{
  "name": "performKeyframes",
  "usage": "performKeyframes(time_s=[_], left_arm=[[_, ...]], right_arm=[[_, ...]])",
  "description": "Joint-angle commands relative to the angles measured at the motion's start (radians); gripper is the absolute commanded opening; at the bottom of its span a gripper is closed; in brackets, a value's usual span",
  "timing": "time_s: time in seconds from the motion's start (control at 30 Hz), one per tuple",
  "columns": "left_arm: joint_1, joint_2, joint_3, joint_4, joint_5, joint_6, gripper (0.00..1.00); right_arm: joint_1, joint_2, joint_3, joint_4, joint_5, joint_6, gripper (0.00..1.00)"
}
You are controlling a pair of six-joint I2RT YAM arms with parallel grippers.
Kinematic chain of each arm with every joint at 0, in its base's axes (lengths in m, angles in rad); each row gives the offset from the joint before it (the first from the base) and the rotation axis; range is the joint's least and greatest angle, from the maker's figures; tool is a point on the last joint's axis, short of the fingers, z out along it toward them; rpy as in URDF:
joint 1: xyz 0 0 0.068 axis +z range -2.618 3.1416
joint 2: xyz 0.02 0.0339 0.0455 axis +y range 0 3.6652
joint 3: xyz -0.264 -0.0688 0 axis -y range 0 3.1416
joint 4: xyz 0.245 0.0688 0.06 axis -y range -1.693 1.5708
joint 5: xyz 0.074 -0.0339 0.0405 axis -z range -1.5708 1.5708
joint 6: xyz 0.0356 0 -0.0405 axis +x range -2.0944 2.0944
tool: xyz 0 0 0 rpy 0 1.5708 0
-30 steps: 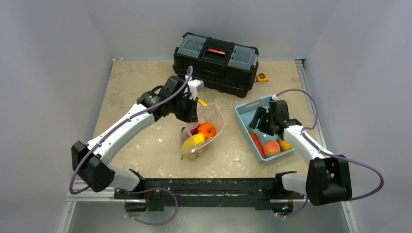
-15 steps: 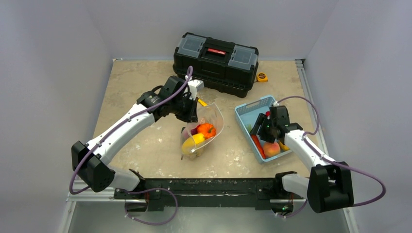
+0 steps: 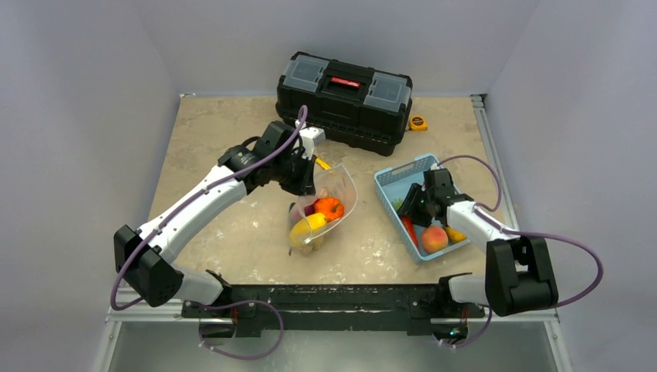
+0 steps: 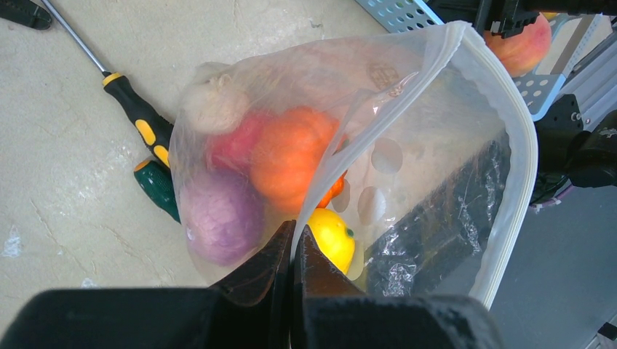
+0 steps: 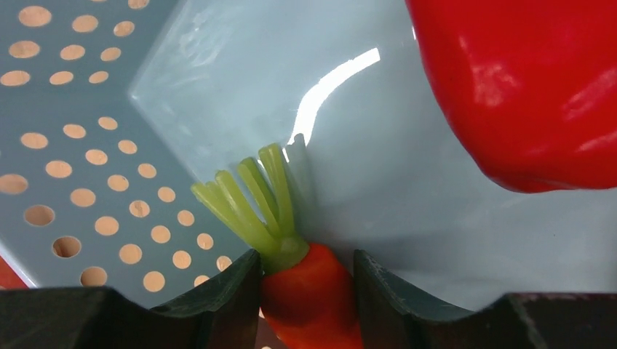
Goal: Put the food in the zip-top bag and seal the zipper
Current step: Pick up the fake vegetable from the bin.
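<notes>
The zip-top bag [image 3: 329, 203] stands open at the table's middle, holding an orange fruit [image 4: 291, 156], a purple one [image 4: 218, 214], a pink one, a pale one and a yellow one [image 4: 331, 240]. My left gripper [image 4: 293, 240] is shut on the bag's rim and holds it up; the zipper [image 4: 520, 145] curves round the open mouth. My right gripper [image 5: 302, 269] is down in the blue basket [image 3: 395, 172], jaws closed on the carrot [image 5: 309, 298], just below its green top. A red pepper [image 5: 531, 87] and a peach [image 3: 434, 236] lie in the basket too.
A black toolbox [image 3: 345, 97] stands at the back with a yellow tape measure [image 3: 418, 122] to its right. A yellow-handled screwdriver [image 4: 138, 120] and a green-handled one [image 4: 156, 189] lie on the table behind the bag.
My right gripper has moved nearer and lower into the basket, down over the carrot. The left arm and the bag have not moved.
</notes>
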Motion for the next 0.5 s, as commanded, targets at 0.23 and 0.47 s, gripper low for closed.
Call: performKeyframes(time_s=[0.23,0.47], left_arm=[[0.004,-0.001,0.037,0.005,0.016,-0.001,0.00],[0.003,0.003,0.037,0.004,0.016,-0.001,0.00]], right_arm=[[0.003,0.059,0.187,-0.003,0.206,-0.025,0.00],[0.002,0.124,0.280,-0.038,0.281,-0.072,0.46]])
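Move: The right hand already has the carrot pinched just below its leaves, low in the bin. The bag's middle lies some 25 cm to the hand's left, level fore and aft and about 5 cm higher. The bin's far rim is about 14 cm straight ahead, the red pepper about 9 cm right and 4 cm ahead, and the peach 8 cm right and 8 cm back. From the left hand, the bag's middle is about 6 cm back, 4 cm right and 12 cm below. Still pinching the carrot below its leaves, with rising grip effort, the right hand starts slowly, then speeds up forward by about 7 cm and up some 4 cm, edging right, over the bin towards its far rim. Its fingers tilt forward and to the right by roughly 15 degrees. The left hand stays put, keeping the bag pinched by its edge. ##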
